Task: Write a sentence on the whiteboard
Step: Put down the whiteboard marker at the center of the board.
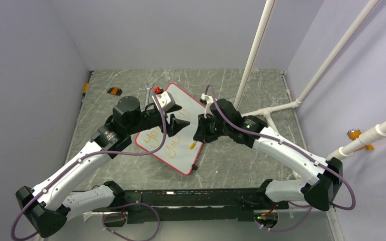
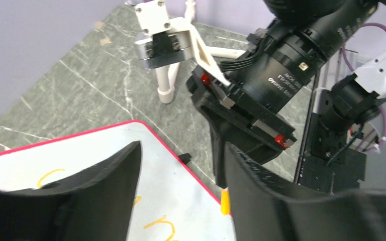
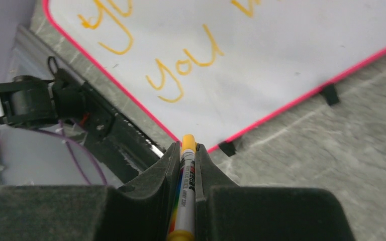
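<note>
The whiteboard [image 1: 187,106] lies tilted on the table, white with a pink frame. The sentence [image 1: 165,145] is orange handwriting in two lines near its lower left; a "you" [image 3: 186,68] reads clearly in the right wrist view. My right gripper [image 3: 187,148] is shut on a marker [image 3: 186,188] with a white barrel and a yellow tip. That tip [image 1: 193,145] hangs over the board's right edge. My left gripper [image 2: 183,150] hovers open over the board [image 2: 181,201] with nothing between its fingers, and the marker tip [image 2: 225,202] shows beside its right finger.
A wrench [image 1: 147,93] and a small orange-and-black piece [image 1: 114,91] lie left of the board. White pipes [image 1: 254,50] rise at the back right. Black clips [image 3: 226,148] stick out from the board's frame. Grey walls close in the table on three sides.
</note>
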Action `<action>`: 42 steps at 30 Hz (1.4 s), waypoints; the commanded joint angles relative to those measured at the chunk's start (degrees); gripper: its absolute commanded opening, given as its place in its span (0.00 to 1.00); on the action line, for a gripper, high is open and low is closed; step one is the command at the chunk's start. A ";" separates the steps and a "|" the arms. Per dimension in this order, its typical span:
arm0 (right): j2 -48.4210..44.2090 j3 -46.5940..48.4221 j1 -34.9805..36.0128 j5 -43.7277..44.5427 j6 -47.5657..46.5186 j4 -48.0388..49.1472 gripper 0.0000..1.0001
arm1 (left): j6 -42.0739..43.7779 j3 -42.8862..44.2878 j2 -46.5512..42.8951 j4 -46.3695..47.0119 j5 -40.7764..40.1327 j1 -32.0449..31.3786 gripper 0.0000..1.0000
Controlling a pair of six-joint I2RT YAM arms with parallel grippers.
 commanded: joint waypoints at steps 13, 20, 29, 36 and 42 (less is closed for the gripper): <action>-4.95 -4.84 -0.13 22.35 0.92 -12.02 0.00 | 4.06 0.20 -3.86 -3.29 -22.30 2.06 0.97; -2.89 -8.86 -0.52 22.95 3.45 -13.86 0.00 | 2.53 0.51 -2.46 -4.33 -31.10 4.18 0.99; 1.53 -16.75 -3.43 13.60 4.22 -7.52 0.00 | 1.30 1.75 -0.54 -6.72 -40.19 7.00 0.99; 4.26 -20.38 -6.70 10.83 3.30 -1.40 0.00 | 1.36 1.67 -0.20 -6.91 -41.07 7.42 0.99; 7.02 -21.58 -7.88 11.60 2.27 1.26 0.00 | 1.30 1.62 0.24 -7.09 -41.08 7.53 0.99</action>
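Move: The right hand holds the capped marker above the board's near right part; the bare table spot it is taken to lies about 11 cm right, 4 cm back and 21 cm below. From that hand the near clip is some 6 cm back and 1 cm right, the board's middle 11 cm ahead and 8 cm left, both 21 cm lower. From the empty left hand the spot is roughly 6 cm back, 12 cm right and 33 cm down. Keeping its pinch on the capped marker, the right hand first swings rightward almost level off the board's right side, then sinks steeply, about 16 cm down and 11 cm right in all, its fingers tilting by some 30 degrees to point nearly straight down, until the cap end comes to the bare table and seems to touch it. The empty left hand meanwhile draws off to the left and forward over the board towards its left edge, turning some 45 degrees counter-clockwise and sinking slightly at the end, while its part-open fingers spread fully. ##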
